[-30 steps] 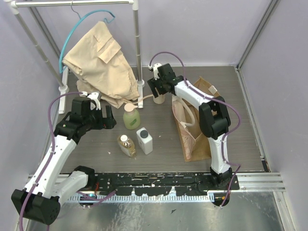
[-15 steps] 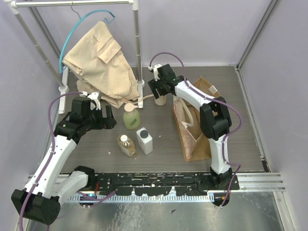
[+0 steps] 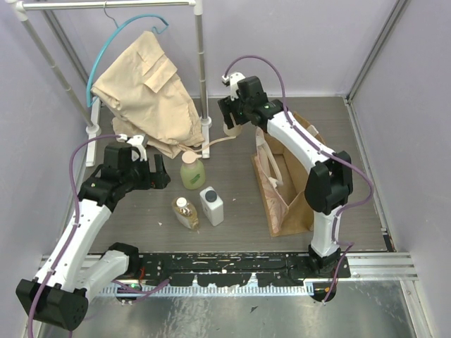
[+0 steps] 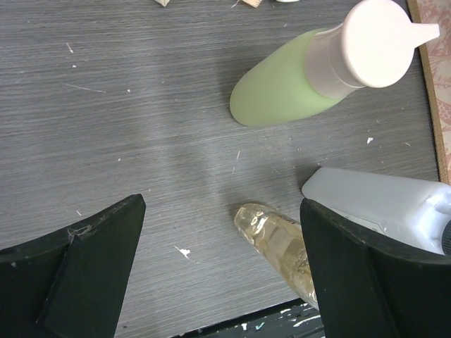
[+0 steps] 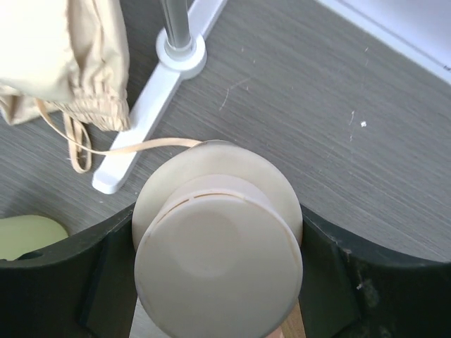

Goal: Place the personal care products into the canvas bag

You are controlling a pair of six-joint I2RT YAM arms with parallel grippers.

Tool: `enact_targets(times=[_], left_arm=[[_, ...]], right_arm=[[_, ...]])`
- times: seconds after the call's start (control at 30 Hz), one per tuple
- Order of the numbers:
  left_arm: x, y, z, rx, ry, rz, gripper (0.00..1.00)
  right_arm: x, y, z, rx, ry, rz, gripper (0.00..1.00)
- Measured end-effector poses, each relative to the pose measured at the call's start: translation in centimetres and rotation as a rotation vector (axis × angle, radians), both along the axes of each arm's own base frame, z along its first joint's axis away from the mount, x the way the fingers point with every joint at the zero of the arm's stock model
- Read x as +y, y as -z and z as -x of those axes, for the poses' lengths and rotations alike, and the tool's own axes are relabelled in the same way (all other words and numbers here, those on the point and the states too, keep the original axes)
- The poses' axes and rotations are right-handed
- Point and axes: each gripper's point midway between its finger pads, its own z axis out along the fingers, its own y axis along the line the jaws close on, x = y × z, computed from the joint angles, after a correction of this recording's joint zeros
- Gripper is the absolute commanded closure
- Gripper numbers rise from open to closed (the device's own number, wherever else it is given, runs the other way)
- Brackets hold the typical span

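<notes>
My right gripper is shut on the cream round-capped bottle, which hangs above the floor left of the canvas bag's back end. The tan bag stands upright on the right, its cream handles drooping. The green-yellow bottle, the white rectangular bottle and the amber bottle stand together at centre left. My left gripper is open and raised, just left of them, touching none.
A beige garment hangs from a blue hanger on the white rack at the back left. The rack's foot and a loose drawstring lie just left of the held bottle. Purple walls close in both sides.
My right arm has lifted the cream bottle off the floor and drawn it up and slightly back. The left arm and the other three bottles have not moved.
</notes>
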Motion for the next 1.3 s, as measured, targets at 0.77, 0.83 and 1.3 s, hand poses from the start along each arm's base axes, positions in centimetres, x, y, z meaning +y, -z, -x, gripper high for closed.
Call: enact_targets(times=[0.77, 0.83, 1.3], left_arm=[[-0.1, -0.9, 0.4, -0.032, 0.006, 0.017, 0.02], [-0.1, -1.0, 0.4, -0.038, 0.007, 0.019, 0.02], [-0.1, -1.2, 0.5, -0.046, 0.009, 0.024, 0.02]], right_arm=[[-11.9, -25.7, 15.4, -0.424, 0.201, -0.237, 1.0], [-13.1, -24.8, 16.9, -0.411, 0.224, -0.228, 1.0], [-15.0, -6.1, 19.8, -0.031, 0.25, 0.028, 1.0]])
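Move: The right hand already holds the white bottle clear of the table. The canvas bag, standing open, has its middle about 21 cm back from this hand, 16 cm to its right and 12 cm below. The green bottle stands some 12 cm back, 13 cm to the left and 13 cm below; the white stand's foot is about 9 cm left and 3 cm farther out. From the left hand the bag lies about 41 cm right, 4 cm ahead and 9 cm lower. Up first, then back and to the right in one quick arc, the right arm carries the white bottle from beside the stand to over the canvas bag's mouth: it climbs about 25 cm, then sinks nearly 20. The fingers swing upward on the climb and tip down again over the bag, the hand ends turned some 15 degrees clockwise, and the grip never loosens. ##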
